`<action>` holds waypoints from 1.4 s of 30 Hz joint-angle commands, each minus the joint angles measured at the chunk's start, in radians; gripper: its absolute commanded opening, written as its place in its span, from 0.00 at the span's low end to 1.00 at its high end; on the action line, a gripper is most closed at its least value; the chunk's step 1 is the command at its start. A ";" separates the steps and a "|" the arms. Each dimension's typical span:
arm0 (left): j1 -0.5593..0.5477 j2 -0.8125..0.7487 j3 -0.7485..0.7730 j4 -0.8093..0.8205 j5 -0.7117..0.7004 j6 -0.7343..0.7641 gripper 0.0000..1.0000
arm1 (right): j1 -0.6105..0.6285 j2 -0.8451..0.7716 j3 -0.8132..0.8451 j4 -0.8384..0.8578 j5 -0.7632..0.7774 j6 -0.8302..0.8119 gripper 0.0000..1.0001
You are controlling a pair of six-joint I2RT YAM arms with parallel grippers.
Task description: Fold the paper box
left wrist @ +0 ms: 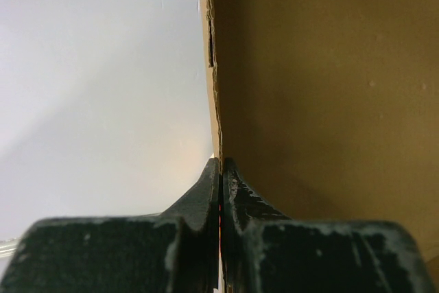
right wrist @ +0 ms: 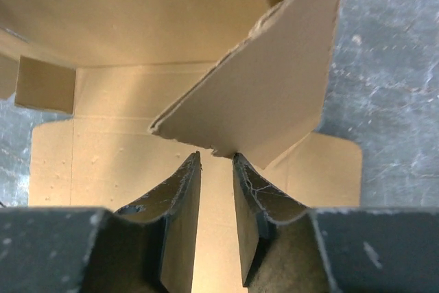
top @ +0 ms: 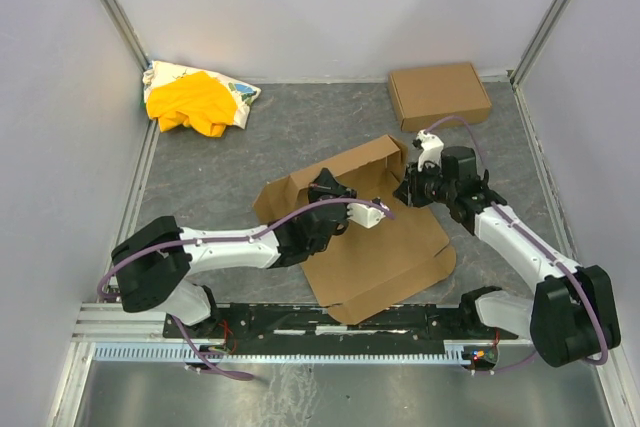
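The paper box (top: 375, 247) lies half-formed mid-table, its base flat and its far wall (top: 345, 169) raised. My left gripper (top: 326, 185) is at the left part of that wall. In the left wrist view its jaws (left wrist: 220, 162) are shut, with the thin edge of the cardboard (left wrist: 322, 101) running down between them. My right gripper (top: 407, 190) is at the wall's right end. Its jaws (right wrist: 216, 156) stand a little apart with nothing between them. A tilted side flap (right wrist: 267, 94) hangs just above them, its lower edge at the fingertips (right wrist: 236, 159).
A ready-made brown cardboard box (top: 438, 94) stands at the back right. A yellow-and-white cloth heap (top: 200, 99) lies in the back left corner. White walls close the table on three sides, and a metal rail (top: 300, 322) runs along the near edge.
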 commanded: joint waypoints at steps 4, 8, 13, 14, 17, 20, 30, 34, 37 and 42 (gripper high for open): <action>-0.034 -0.008 -0.009 0.001 -0.014 -0.033 0.03 | 0.012 -0.019 -0.008 0.002 -0.079 -0.026 0.44; -0.041 0.000 -0.011 0.001 -0.031 -0.021 0.03 | 0.011 -0.055 -0.014 0.011 -0.072 -0.021 0.56; -0.044 -0.002 -0.021 0.001 -0.033 -0.021 0.03 | 0.012 -0.161 -0.033 0.007 -0.010 -0.013 0.60; -0.044 -0.001 -0.024 0.001 -0.032 -0.022 0.03 | 0.012 -0.183 -0.036 0.007 0.001 -0.015 0.60; -0.045 -0.002 -0.023 0.001 -0.033 -0.022 0.03 | 0.012 -0.250 -0.044 0.011 0.043 -0.011 0.60; -0.047 -0.002 -0.024 0.001 -0.032 -0.021 0.03 | 0.011 -0.328 -0.054 0.014 0.150 -0.002 0.60; -0.048 0.001 -0.026 -0.002 -0.033 -0.017 0.03 | -0.015 -0.528 -0.096 0.099 0.775 0.065 0.71; -0.049 0.003 -0.027 -0.002 -0.029 -0.016 0.03 | -0.097 -0.338 -0.024 0.101 0.710 0.031 0.72; -0.049 0.004 -0.024 -0.004 -0.029 -0.015 0.03 | -0.188 -0.123 0.043 0.126 0.497 -0.024 0.75; -0.054 0.004 -0.015 -0.019 -0.022 -0.020 0.03 | -0.308 0.083 -0.005 0.377 0.187 -0.099 0.75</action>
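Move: The right flap stands just beyond the right fingertips: its middle is roughly 5 cm ahead of the hand, 1 cm to its left and 1 cm lower. The box's back wall has its middle about 14 cm to the right hand's left and 5 cm ahead, while the closed brown box lies some 22 cm ahead, 10 cm to its right and 10 cm lower. From the left hand, the right flap is about 18 cm to the right, 1 cm ahead and 5 cm lower. The right hand eases back 2 cm off the right flap's outer face with its fingers opening wide, then rises about 11 cm and swings some 15 cm to the right, its wrist turning clockwise and the fingertips tipping up. From there it reaches forward and comes down about 7 cm, over the bare table outside the flap, while the left hand keeps its pinch on the back wall's upper edge, drifting back only about 1 cm. ##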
